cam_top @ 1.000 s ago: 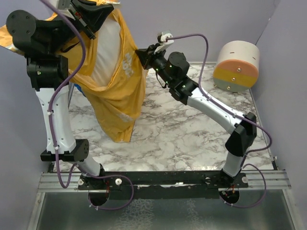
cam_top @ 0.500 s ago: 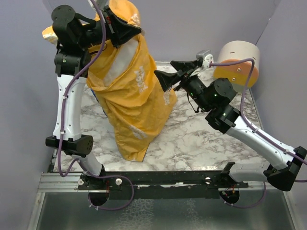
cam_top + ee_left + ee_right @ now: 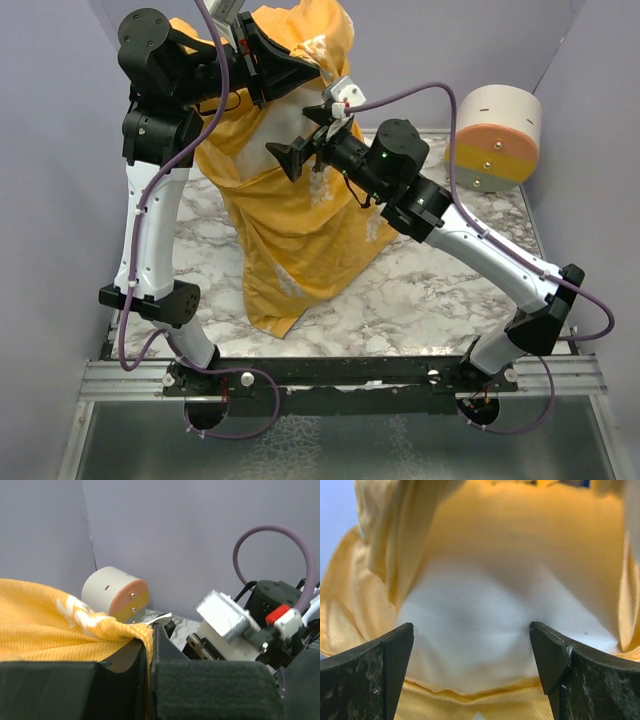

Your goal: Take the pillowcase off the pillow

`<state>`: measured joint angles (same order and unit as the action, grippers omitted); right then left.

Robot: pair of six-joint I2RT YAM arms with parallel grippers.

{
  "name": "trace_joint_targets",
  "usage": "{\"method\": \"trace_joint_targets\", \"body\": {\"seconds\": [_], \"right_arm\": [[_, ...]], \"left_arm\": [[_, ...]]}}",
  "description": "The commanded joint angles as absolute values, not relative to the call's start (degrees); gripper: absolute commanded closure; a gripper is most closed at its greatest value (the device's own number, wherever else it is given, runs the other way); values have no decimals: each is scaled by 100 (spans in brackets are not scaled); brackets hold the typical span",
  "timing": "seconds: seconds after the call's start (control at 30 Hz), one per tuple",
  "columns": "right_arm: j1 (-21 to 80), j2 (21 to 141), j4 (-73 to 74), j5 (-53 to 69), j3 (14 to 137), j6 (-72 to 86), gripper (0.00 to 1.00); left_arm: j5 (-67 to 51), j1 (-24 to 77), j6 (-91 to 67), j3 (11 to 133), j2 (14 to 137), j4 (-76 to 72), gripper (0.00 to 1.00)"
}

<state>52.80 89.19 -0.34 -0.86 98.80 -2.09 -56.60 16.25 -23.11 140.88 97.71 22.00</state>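
My left gripper [image 3: 305, 72] is shut on the top edge of the yellow-orange pillowcase [image 3: 300, 230] and holds it high, so the sack hangs down to the table. In the left wrist view the fabric [image 3: 60, 625] is pinched between the shut jaws of the left gripper [image 3: 148, 647]. My right gripper [image 3: 300, 135] is open, close to the sack's upper part. In the right wrist view the right gripper [image 3: 470, 645] has its fingertips wide apart before the white pillow [image 3: 475, 625], which shows through the pillowcase's opening [image 3: 485, 702]. The blue side is hidden.
A cream-and-orange cylinder [image 3: 493, 135] lies at the back right of the marble table [image 3: 430, 290]; it also shows in the left wrist view [image 3: 114, 592]. Purple-grey walls stand close on the left, back and right. The right arm's wrist camera [image 3: 225, 615] is near my left gripper.
My left arm has swung the hanging pillowcase to the right and a little forward. My right arm pulled away to the right, then came back with its open gripper at the white pillow.
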Motion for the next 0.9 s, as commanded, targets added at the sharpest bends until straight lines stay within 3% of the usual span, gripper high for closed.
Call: {"method": "trace_joint_targets", "body": {"seconds": [0.0,0.1,0.43,0.5,0.53,0.7,0.73,0.87], "right_arm": [[5282,8907,-566,-123,9595,-1168,0],[5336,8862,-1080,389,9299,-1728,0],[5933,10008,-1830,-1209,10056,-3351,1],[5935,10239,-2047,-1509,10212,-3366,14],[5933,10354,-2108,-1705,10325,-3348,25],[5937,10412,-2593,-1765,10435,-3246,94],[5941,10377,-2731,-1780,10414,-3208,98],[5934,10069,-3541,-1951,10187,-3183,99]], "left_arm": [[-5849,1668,-2625,14320,9643,1931,100],[-5902,1665,-2728,14356,9659,1878,100],[-5978,1704,-2975,14500,9686,1750,100],[-6011,1707,-3057,14502,9686,1685,100],[-6018,1709,-3080,14509,9686,1666,100],[-6035,1694,-2871,14569,9599,1792,100],[-6004,1671,-2810,14545,9564,1803,100],[-5551,1473,-2328,14537,9411,1805,100]]}}
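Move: The exposed white pillow in the mouth of the yellow case is ahead of the open right gripper: the part to grab is about 6 cm forward and 5 cm left, nearly level. The case's near rim sags some 2 cm ahead, 4 cm left and 6 cm below the hand; the rim pinched by the left gripper is about 8 cm ahead, 2 cm right and 12 cm up. From the left gripper, the pillow spot lies roughly 2 cm back, 7 cm left and 12 cm below. Dip the open right gripper a little, then slide it left and forward into the mouth of the case, about 5 cm each way, angling the fingers up some 20 degrees and turning them clockwise nearly as much. Then shut the fingers to pinch a fold of the white pillow, while the left gripper stays almost still and keeps its grip on the rim. ##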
